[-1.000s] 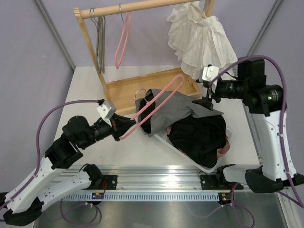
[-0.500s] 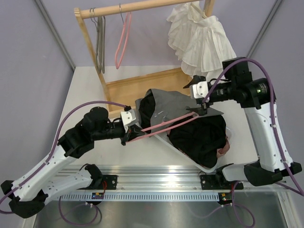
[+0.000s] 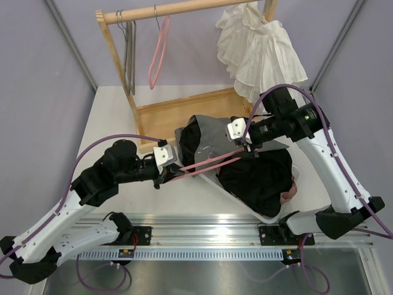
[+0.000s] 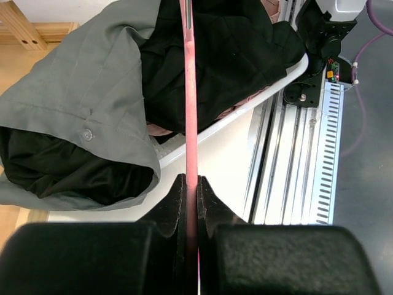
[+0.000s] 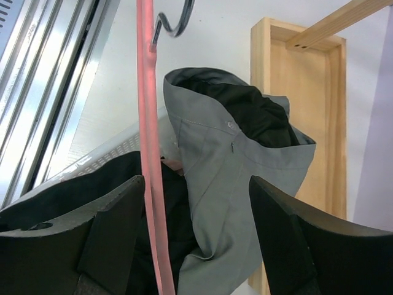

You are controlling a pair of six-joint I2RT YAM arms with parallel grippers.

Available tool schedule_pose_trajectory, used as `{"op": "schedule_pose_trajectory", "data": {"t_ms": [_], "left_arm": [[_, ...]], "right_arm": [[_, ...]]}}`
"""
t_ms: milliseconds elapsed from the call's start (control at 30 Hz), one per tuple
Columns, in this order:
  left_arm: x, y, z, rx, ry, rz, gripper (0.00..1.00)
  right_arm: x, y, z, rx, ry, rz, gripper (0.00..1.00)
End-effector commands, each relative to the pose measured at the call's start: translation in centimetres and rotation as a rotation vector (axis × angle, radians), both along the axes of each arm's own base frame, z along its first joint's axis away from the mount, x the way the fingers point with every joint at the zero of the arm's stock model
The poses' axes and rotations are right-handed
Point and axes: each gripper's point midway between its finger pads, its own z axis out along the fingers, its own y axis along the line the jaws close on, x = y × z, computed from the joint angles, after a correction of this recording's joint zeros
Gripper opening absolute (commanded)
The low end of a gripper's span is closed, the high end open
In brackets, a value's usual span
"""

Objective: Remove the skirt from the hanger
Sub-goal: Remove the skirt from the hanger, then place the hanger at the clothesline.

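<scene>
A pink hanger (image 3: 206,163) lies almost flat across the near edge of the grey skirt (image 3: 212,132), which is draped over black clothes (image 3: 261,175) in a white basket (image 3: 212,183). Whether the hanger still passes through the skirt I cannot tell. My left gripper (image 3: 164,176) is shut on the hanger's near end; in the left wrist view the pink bar (image 4: 191,110) runs straight out from my left gripper (image 4: 191,190) past the skirt (image 4: 86,92). My right gripper (image 3: 249,149) hangs open over the hanger's far end. In its wrist view the hanger (image 5: 147,153) and skirt (image 5: 236,178) lie between the spread right gripper (image 5: 196,179) fingers, untouched.
A wooden rack (image 3: 178,9) at the back carries a pink hanger (image 3: 158,55), grey hangers (image 3: 129,55) and a white ruffled garment (image 3: 261,52). Its wooden base (image 3: 163,117) sits just behind the skirt. A metal rail (image 3: 202,224) runs along the near edge.
The hanger has dropped from a raised tilt to nearly flat over the skirt. My left arm has shifted right with it. My right gripper has moved left and down, over the hanger's far end.
</scene>
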Motion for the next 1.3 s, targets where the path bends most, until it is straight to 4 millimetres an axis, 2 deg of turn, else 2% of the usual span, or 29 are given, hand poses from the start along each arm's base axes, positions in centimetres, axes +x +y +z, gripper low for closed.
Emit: {"op": "schedule_pose_trajectory", "data": {"t_ms": [0, 167, 333, 467, 833, 933, 967, 1067, 1100, 1133, 1233, 1267], "left_arm": [[0.5, 0.3, 3.0, -0.061, -0.093, 0.023, 0.00], [0.7, 0.5, 2.8, -0.044, -0.099, 0.033, 0.00], [0.9, 0.8, 3.0, -0.041, -0.115, 0.046, 0.00], [0.9, 1.0, 2.9, -0.033, -0.120, 0.052, 0.00], [0.8, 1.5, 4.3, -0.075, -0.171, 0.058, 0.00], [0.7, 1.3, 4.2, -0.079, -0.168, 0.052, 0.00], [0.8, 1.3, 4.1, -0.077, -0.167, 0.053, 0.00], [1.0, 1.3, 3.6, -0.065, -0.164, 0.061, 0.00], [1.1, 1.2, 3.5, -0.064, -0.162, 0.064, 0.00], [1.2, 1.3, 3.4, -0.060, -0.162, 0.068, 0.00], [1.8, 1.3, 2.8, -0.054, -0.154, 0.095, 0.00], [2.1, 1.3, 2.5, -0.053, -0.149, 0.112, 0.11]], "right_arm": [[-5.4, -3.1, -3.6, -0.181, 0.297, -0.022, 0.76], [-5.3, -3.4, -3.4, -0.190, 0.275, -0.031, 0.74], [-5.0, -3.6, -4.7, -0.232, 0.305, -0.044, 0.57], [-5.0, -3.5, -4.8, -0.230, 0.311, -0.038, 0.56], [-5.0, -3.6, -5.7, -0.248, 0.328, -0.029, 0.50], [-4.7, -3.6, -5.6, -0.251, 0.322, -0.035, 0.42], [-4.8, -3.6, -5.6, -0.252, 0.324, -0.036, 0.34], [-4.6, -3.6, -5.2, -0.248, 0.313, -0.045, 0.19], [-4.5, -3.7, -5.0, -0.246, 0.307, -0.050, 0.08], [-4.5, -3.7, -4.9, -0.248, 0.308, -0.056, 0.03], [-4.5, -3.8, -4.6, -0.245, 0.299, -0.064, 0.00], [-4.6, -3.8, -4.5, -0.240, 0.299, -0.068, 0.00]]}}
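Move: The pink hanger reaches across from the left fingers. The part within the right hand's reach lies between its open pads, about 4 cm below the right hand and 1 cm back and 1 cm right, or some 8 cm ahead and 19 cm right of the left hand, about level. From the right hand, the grey skirt lies roughly 12 cm ahead, 3 cm left, and the black garment 1 cm ahead, 10 cm right, both some 25 cm down. Downward about 4 cm, with a slight tilt, the right hand lowers its open fingers around the far end of the pink hanger and closes them until they pinch it. Meanwhile the left hand keeps its grip on the hanger's near end and eases left about 2 cm and a little forward, turning some 5 degrees. ##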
